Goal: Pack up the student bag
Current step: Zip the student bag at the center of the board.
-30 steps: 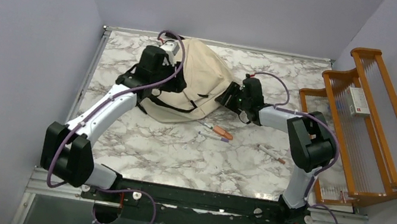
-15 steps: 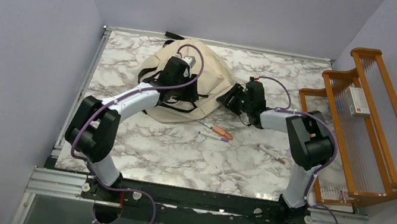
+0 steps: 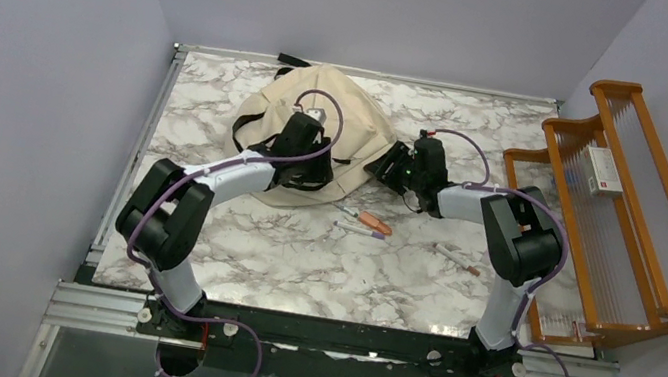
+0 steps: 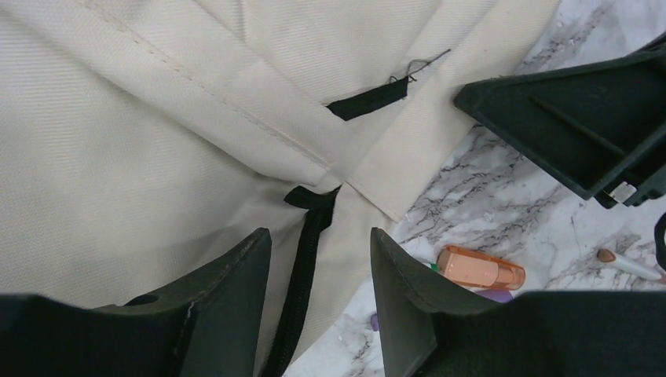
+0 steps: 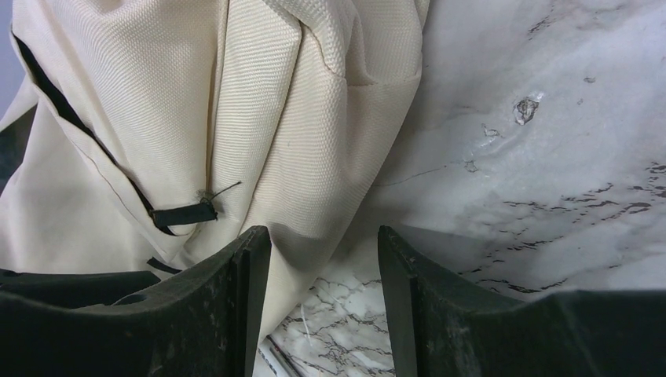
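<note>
The student bag [image 3: 342, 114] is a cream fabric backpack with black straps, lying at the back middle of the marble table [image 3: 230, 243]. My left gripper [image 3: 318, 174] hangs over the bag's near right part. In the left wrist view it [image 4: 320, 236] is open, and the black zipper [image 4: 302, 259] runs between its fingers without touching them. My right gripper [image 3: 384, 169] is at the bag's right edge. It [image 5: 323, 236] is open too, with a fold of the bag [image 5: 236, 118] lying between its fingers over bare marble.
An orange capped stick [image 3: 373, 222] and a purple pen [image 3: 359, 230] lie just in front of the bag. Another pen [image 3: 457, 259] lies further right. A wooden rack [image 3: 663, 261] with a white box [image 3: 604, 171] stands along the right edge.
My left arm has come down and a little across towards the bag's near right part. The bag has stayed in place. Both grippers have narrowed a little.
</note>
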Motion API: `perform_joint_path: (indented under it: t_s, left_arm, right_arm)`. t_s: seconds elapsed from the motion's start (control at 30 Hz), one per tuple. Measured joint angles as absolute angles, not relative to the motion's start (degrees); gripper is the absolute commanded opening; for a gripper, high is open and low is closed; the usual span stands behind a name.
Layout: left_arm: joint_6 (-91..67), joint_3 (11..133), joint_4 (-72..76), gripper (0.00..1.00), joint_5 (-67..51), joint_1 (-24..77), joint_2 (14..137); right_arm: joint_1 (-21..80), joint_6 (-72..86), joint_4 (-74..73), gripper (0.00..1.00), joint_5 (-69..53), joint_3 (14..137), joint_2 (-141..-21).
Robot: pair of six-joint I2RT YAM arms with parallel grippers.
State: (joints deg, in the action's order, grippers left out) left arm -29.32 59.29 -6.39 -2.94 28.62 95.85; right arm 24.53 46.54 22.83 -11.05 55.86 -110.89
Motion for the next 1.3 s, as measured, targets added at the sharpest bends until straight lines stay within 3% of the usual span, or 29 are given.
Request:
perform_joint_path:
  t_s: [0.5, 1.1, 1.3]
  left_arm:
    - [-34.35, 56.31, 1.83, 0.49, -0.10, 28.99, 99.53]
    - [-34.50, 57.60, 3.77, 0.02, 0.62, 29.39, 102.43]
    - [-32.88, 59.27, 2.79, 0.00, 0.54, 29.63, 102.43]
  right_arm:
    - [24.53, 46.54, 22.96, 0.57, -11.38, 55.75, -110.89]
    - [24.53, 46.50, 23.14, 0.57, -11.53, 55.57, -110.87]
    - [24.53, 46.50, 23.16, 0.61, -11.55, 54.78, -110.15]
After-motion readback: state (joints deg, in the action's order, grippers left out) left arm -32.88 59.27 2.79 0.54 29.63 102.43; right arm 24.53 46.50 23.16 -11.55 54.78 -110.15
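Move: Just below and beyond the left fingertips lies the zip slider on the student bag's near side, some 3 cm lower, 2 cm ahead and 1 cm to the right. The black tab sits about 6 cm ahead and 3 cm right of that hand; the orange highlighter lies on the table, 10 cm right and 6 cm back. From the right hand, the slider is roughly 7 cm left, 3 cm back and 1 cm higher. Sinking about 3 cm onto the zip slider while easing some 2 cm forward and 1 cm right, the left hand turns slightly counter-clockwise. Its half-open fingers then shut fully, pinching at the slider where the cloth folds meet, and the hand lifts back about 1 cm with them closed. The right hand stays open at the bag's right edge. ##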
